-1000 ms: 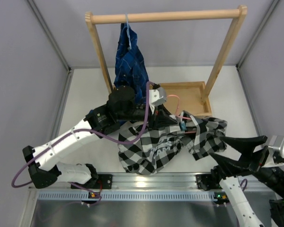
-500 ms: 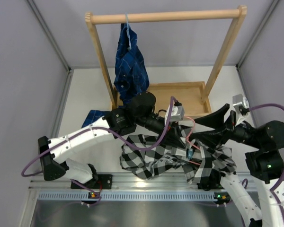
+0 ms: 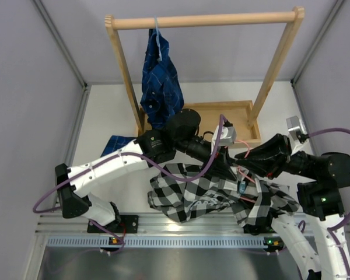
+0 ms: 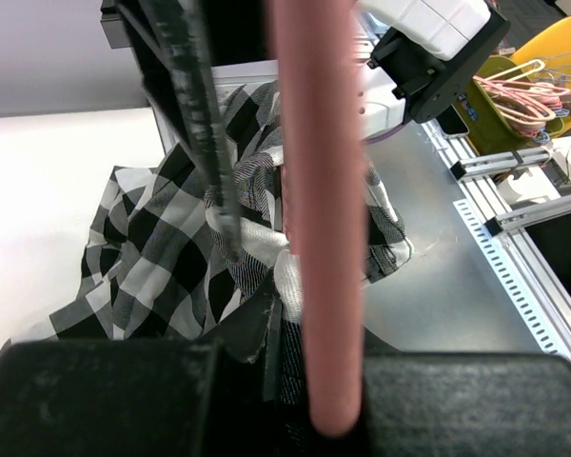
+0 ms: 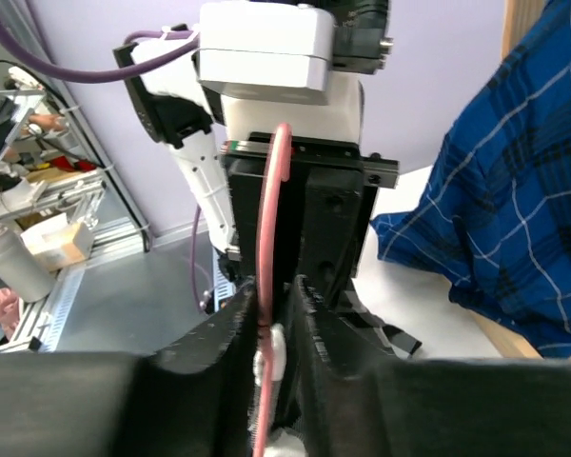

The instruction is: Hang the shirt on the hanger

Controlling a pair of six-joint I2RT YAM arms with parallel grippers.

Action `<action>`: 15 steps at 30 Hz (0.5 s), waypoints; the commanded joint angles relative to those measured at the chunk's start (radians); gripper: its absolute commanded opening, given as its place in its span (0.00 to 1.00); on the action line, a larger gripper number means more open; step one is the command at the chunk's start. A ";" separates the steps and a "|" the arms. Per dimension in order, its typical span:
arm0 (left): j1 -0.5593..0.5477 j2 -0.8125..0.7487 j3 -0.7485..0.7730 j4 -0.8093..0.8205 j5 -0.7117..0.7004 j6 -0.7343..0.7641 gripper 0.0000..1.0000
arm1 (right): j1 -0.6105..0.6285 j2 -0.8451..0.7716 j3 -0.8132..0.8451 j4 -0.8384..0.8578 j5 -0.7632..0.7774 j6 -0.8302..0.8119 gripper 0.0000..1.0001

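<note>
The checked shirt [image 3: 186,201] hangs bunched over the table's near edge, lifted at its right end. The pink wire hanger [image 3: 242,175] runs through it. My left gripper [image 3: 232,165] reaches right and is shut on the hanger wire [image 4: 314,190], with the shirt [image 4: 162,238] draped just beyond it. My right gripper [image 3: 252,156] faces it from the right. In the right wrist view its fingers [image 5: 233,333] are closing around the pink wire [image 5: 269,209].
A dark blue plaid shirt [image 3: 160,81] hangs on the wooden rack [image 3: 204,21] at the back and shows in the right wrist view [image 5: 514,190]. A wooden tray [image 3: 221,105] sits under the rack. Blue cloth [image 3: 118,143] lies at the left. A yellow bin of hangers [image 4: 523,86] stands off the table.
The left arm carried the hanger and shirt to the right. The right arm swung in from the right edge, and its open fingers nearly closed at the hanger.
</note>
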 commanded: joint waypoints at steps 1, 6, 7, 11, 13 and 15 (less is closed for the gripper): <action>-0.012 -0.008 0.067 0.062 0.032 -0.003 0.00 | 0.017 0.007 -0.003 0.118 -0.012 0.016 0.17; -0.016 -0.043 0.067 0.062 -0.104 0.026 0.38 | 0.019 -0.016 -0.015 0.111 0.044 -0.025 0.00; -0.016 -0.069 0.059 0.062 -0.149 0.034 0.54 | 0.017 -0.022 -0.006 0.072 0.060 -0.045 0.00; -0.016 -0.199 -0.020 0.062 -0.502 0.065 0.98 | 0.017 -0.038 0.075 -0.123 0.135 -0.180 0.00; -0.016 -0.283 -0.122 0.073 -0.626 0.060 0.98 | 0.017 -0.047 0.116 -0.180 0.188 -0.211 0.00; -0.016 -0.440 -0.212 0.113 -0.762 0.045 0.98 | 0.019 -0.061 0.132 -0.231 0.245 -0.211 0.00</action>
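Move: The pink hanger's neck stands between the right hand's nearly shut fingers, about 1 cm to their left; the left hand still grips it, the neck some 1 cm ahead and 2 cm to its right. From the right hand, the checked shirt hangs about 5 cm back, 1 cm left and 15 below. The blue shirt on the rack is roughly 20 cm ahead and 21 left, a little lower. Right fingers close onto the hanger's neck; left opens wide, backing off some 7 cm forward, left and up. ##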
